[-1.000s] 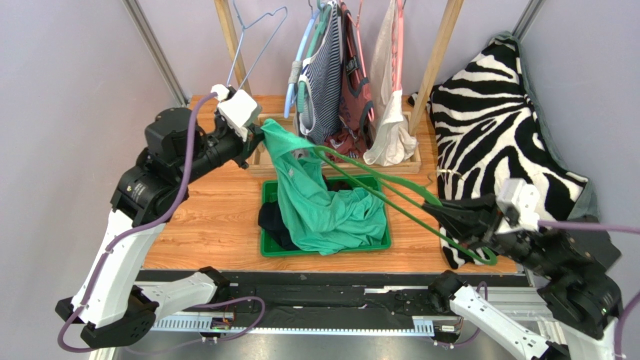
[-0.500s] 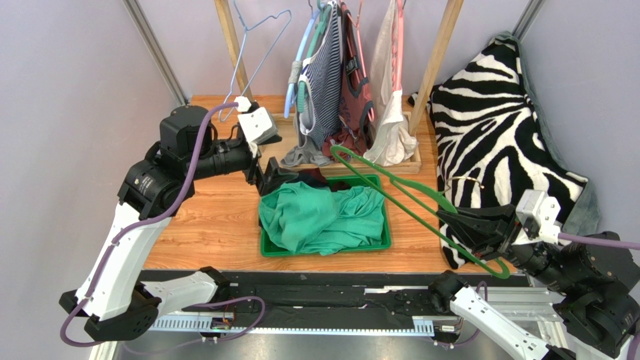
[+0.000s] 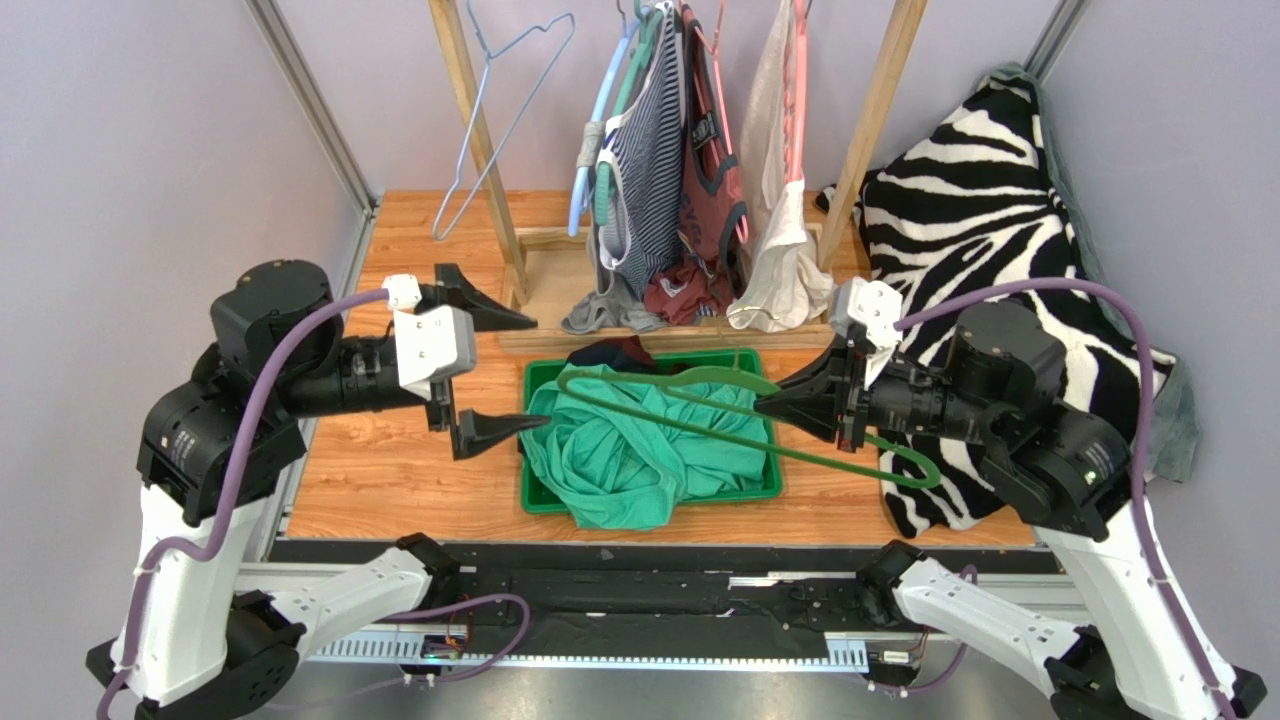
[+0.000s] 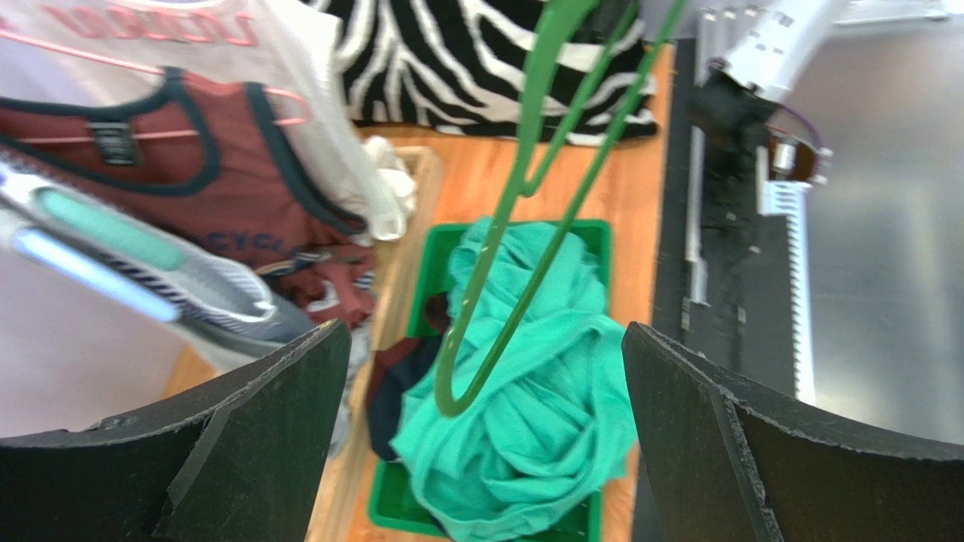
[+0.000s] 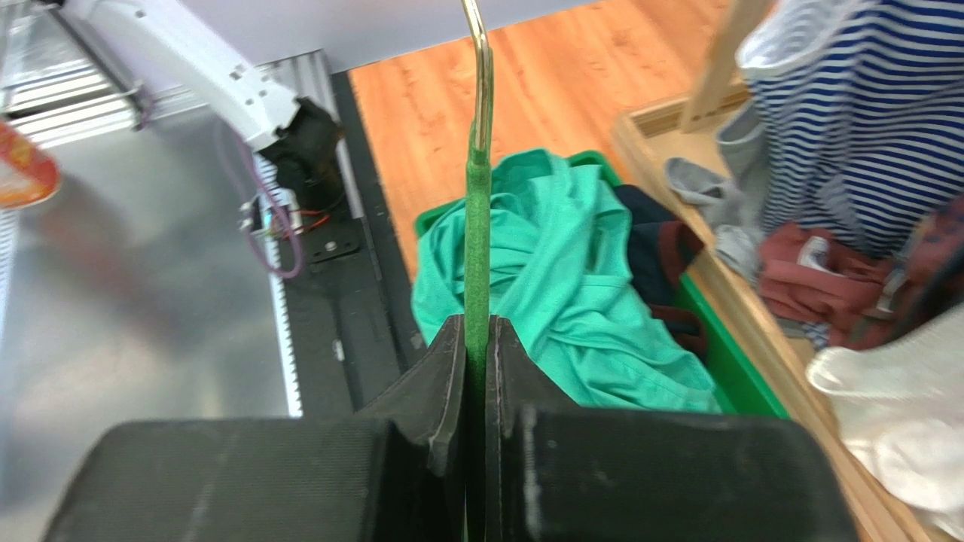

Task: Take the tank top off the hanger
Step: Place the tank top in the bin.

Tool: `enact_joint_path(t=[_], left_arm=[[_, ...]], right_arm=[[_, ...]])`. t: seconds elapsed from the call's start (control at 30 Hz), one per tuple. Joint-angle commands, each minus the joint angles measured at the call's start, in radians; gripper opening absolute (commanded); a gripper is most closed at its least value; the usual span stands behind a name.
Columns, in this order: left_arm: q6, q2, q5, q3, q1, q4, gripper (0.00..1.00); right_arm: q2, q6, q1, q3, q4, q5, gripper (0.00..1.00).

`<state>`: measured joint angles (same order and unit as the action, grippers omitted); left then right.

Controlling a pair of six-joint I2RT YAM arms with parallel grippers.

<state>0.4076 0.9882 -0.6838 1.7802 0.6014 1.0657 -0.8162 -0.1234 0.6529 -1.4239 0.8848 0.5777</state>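
Observation:
The green tank top (image 3: 646,450) lies crumpled in the green bin (image 3: 759,488), off the hanger. My right gripper (image 3: 769,408) is shut on the bare green hanger (image 3: 706,425) and holds it level above the bin. In the right wrist view the hanger (image 5: 478,226) runs straight out from between the closed jaws of the right gripper (image 5: 475,325), over the tank top (image 5: 543,282). My left gripper (image 3: 538,372) stands wide open at the bin's left edge, holding nothing. Seen from the left wrist, the tank top (image 4: 532,395) and the hanger's end (image 4: 509,294) lie beyond the left gripper (image 4: 484,330).
A wooden rack (image 3: 481,150) at the back carries striped (image 3: 646,150), maroon (image 3: 714,165) and white (image 3: 781,225) tops, plus an empty wire hanger (image 3: 504,105). A zebra-print blanket (image 3: 992,255) fills the right side. A dark garment (image 3: 609,356) lies under the tank top in the bin.
My left gripper opened and let go of the tank top, which dropped into the bin, then drew back to the left. The right gripper carried the bare hanger left, over the bin.

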Motion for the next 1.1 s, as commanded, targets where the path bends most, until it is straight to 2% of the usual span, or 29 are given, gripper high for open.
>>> enact_joint_path(t=[0.0,0.3,0.5,0.67,0.7,0.77,0.87,0.9,0.97,1.0,1.07], left_arm=[[0.040,0.013,-0.102,-0.082,0.001,0.056,0.98],[0.056,0.040,-0.218,-0.116,0.001,0.140,0.99],[0.071,0.038,-0.273,-0.136,0.001,0.212,0.91],[0.073,0.030,-0.273,-0.162,0.001,0.224,0.71],[0.073,0.030,-0.272,-0.165,0.000,0.224,0.63],[0.065,0.032,-0.255,-0.166,0.001,0.206,0.62],[0.053,0.029,-0.238,-0.162,0.001,0.172,0.39],[0.043,0.029,-0.235,-0.160,0.001,0.165,0.24],[0.039,0.027,-0.211,-0.156,0.001,0.142,0.12],[0.034,0.024,-0.198,-0.156,0.001,0.132,0.00],[0.022,0.012,-0.162,-0.154,0.001,0.110,0.00]], right_arm=[[-0.006,-0.018,-0.002,-0.030,-0.058,0.198,0.00],[-0.055,-0.016,-0.002,-0.055,-0.072,0.301,0.00],[-0.081,-0.050,-0.001,-0.082,-0.061,0.303,0.00],[-0.123,-0.050,0.001,-0.128,-0.075,0.315,0.00],[-0.129,-0.047,-0.001,-0.130,-0.084,0.321,0.00],[-0.143,-0.042,-0.002,-0.136,-0.092,0.327,0.00],[-0.153,-0.033,-0.001,-0.130,-0.107,0.338,0.00],[-0.155,-0.033,-0.001,-0.124,-0.118,0.337,0.00],[-0.161,-0.032,-0.001,-0.124,-0.121,0.335,0.00],[-0.162,-0.032,-0.001,-0.124,-0.121,0.323,0.00],[-0.166,-0.025,-0.001,-0.124,-0.124,0.301,0.00]])
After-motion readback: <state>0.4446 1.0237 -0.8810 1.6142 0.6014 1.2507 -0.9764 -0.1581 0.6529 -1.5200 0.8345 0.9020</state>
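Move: Just 3 cm ahead of the wide-open left hand, 3 cm to its right and 9 cm below, is the green hanger's free left end. From the right hand, which already grips this hanger, that end is about 22 cm left, 5 cm ahead and 4 cm lower. The green tank top lies in the bin about 6 cm ahead and 12 cm right of the left hand, 38 cm down; the dark tank top is roughly 12 cm beyond it, 2 cm farther left. Sinking about 8 cm and drawing back some 3 cm, the left hand rolls its forward side down roughly 20 degrees and closes its open fingers on the green hanger's left arm. The right hand keeps its grip, shifts about 4 cm left towards the left hand, slightly back and up, and turns some 20 degrees counter-clockwise, swinging the hanger's free end back. ##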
